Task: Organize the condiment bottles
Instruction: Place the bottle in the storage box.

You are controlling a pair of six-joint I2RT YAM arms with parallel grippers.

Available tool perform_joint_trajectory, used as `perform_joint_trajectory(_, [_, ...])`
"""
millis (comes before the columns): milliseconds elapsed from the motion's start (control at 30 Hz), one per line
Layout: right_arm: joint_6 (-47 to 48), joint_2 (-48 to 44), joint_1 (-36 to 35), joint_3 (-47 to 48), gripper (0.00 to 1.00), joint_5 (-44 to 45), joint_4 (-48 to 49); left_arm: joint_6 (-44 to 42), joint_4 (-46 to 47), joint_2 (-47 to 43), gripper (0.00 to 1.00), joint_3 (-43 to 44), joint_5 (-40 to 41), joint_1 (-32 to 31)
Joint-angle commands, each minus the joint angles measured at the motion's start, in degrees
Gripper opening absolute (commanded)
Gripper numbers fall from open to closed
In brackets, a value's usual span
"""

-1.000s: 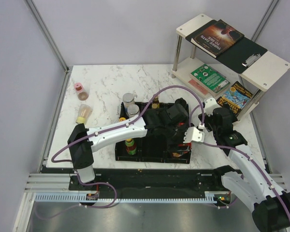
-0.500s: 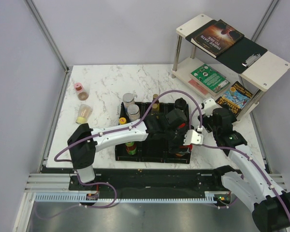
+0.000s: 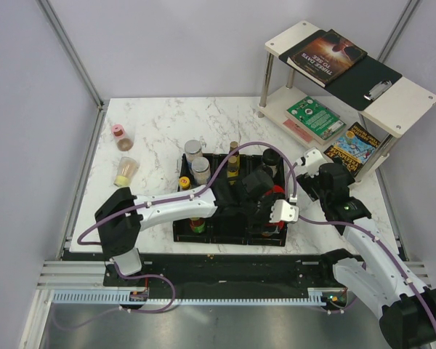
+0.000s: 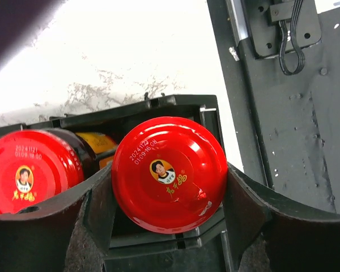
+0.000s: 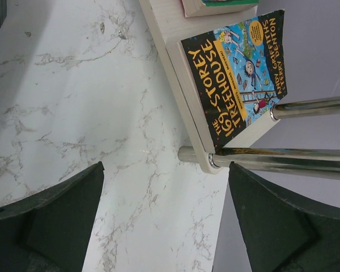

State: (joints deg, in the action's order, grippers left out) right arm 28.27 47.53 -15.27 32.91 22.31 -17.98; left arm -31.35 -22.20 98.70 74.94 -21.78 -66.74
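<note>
In the left wrist view a red-capped jar point(image 4: 169, 173) sits between my left gripper's point(image 4: 169, 184) fingers, which press on both sides of its cap; it hangs over the front right corner compartment of the black tray point(image 4: 158, 105). A second red-capped jar point(image 4: 31, 170) stands in the compartment beside it. From above, my left gripper point(image 3: 265, 207) is over the tray's right side. My right gripper point(image 5: 165, 215) is open with nothing in it over bare marble by the shelf leg point(image 5: 283, 158). A pink-lidded shaker point(image 3: 118, 133) and a clear jar point(image 3: 126, 169) stand on the table at left.
Silver-lidded jars point(image 3: 193, 149), a yellow-capped bottle point(image 3: 184, 182), a slim dark bottle point(image 3: 234, 158) and a black-lidded jar point(image 3: 270, 156) stand at the tray's back. A two-level shelf point(image 3: 407, 102) with books point(image 3: 327, 54) is at the back right. Purple cables arch over the tray.
My left gripper has lowered the red-capped jar toward the tray's front right corner. The right gripper has barely moved.
</note>
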Motion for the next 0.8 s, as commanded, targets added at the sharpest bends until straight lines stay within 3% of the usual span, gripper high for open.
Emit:
perform_joint_trajectory(0, [-1.2, -0.7, -0.2, 0.8, 0.98, -0.5, 1.4, -2.3, -3.3, -2.2, 0.47, -1.8, 3.4, -0.2])
perform_joint_trajectory(167, [-1.3, -0.6, -0.1, 0.8, 0.98, -0.4, 1.3, -2.9, -5.5, -3.9, 0.63, -2.3, 4.4, -0.1])
perform_joint_trajectory(267, [-1.3, -0.5, -0.2, 0.9, 0.98, -0.5, 1.2, -2.9, -5.8, -4.2, 0.78, -3.0, 5.1, 0.1])
perform_joint_trajectory(333, [-1.4, -0.4, -0.2, 1.0, 0.98, -0.6, 1.2, -2.9, -6.0, -4.4, 0.97, -3.6, 5.7, 0.3])
perform_joint_trajectory(767, [-1.3, -0.4, -0.3, 0.9, 0.98, -0.5, 1.3, -2.0, -8.7, -9.4, 0.99, -0.5, 7.7, 5.1])
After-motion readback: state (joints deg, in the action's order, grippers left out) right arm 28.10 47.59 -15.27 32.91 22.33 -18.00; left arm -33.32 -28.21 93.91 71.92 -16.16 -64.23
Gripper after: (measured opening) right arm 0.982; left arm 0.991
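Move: The red-lidded bottle is still between the left fingers, its middle about 3 cm below the hand, already down at the near end of the box's near right compartment. The other red-lidded bottle stands some 8 cm ahead, level sideways and similarly low; the green-labelled bottle is about 22 cm left, level in reach. From the right hand, the held bottle lies roughly 21 cm left, 15 cm back and 6 cm lower. The left hand eases left about 4 cm, opening partway to free the red-lidded bottle, then drifts forward some 2 cm. ##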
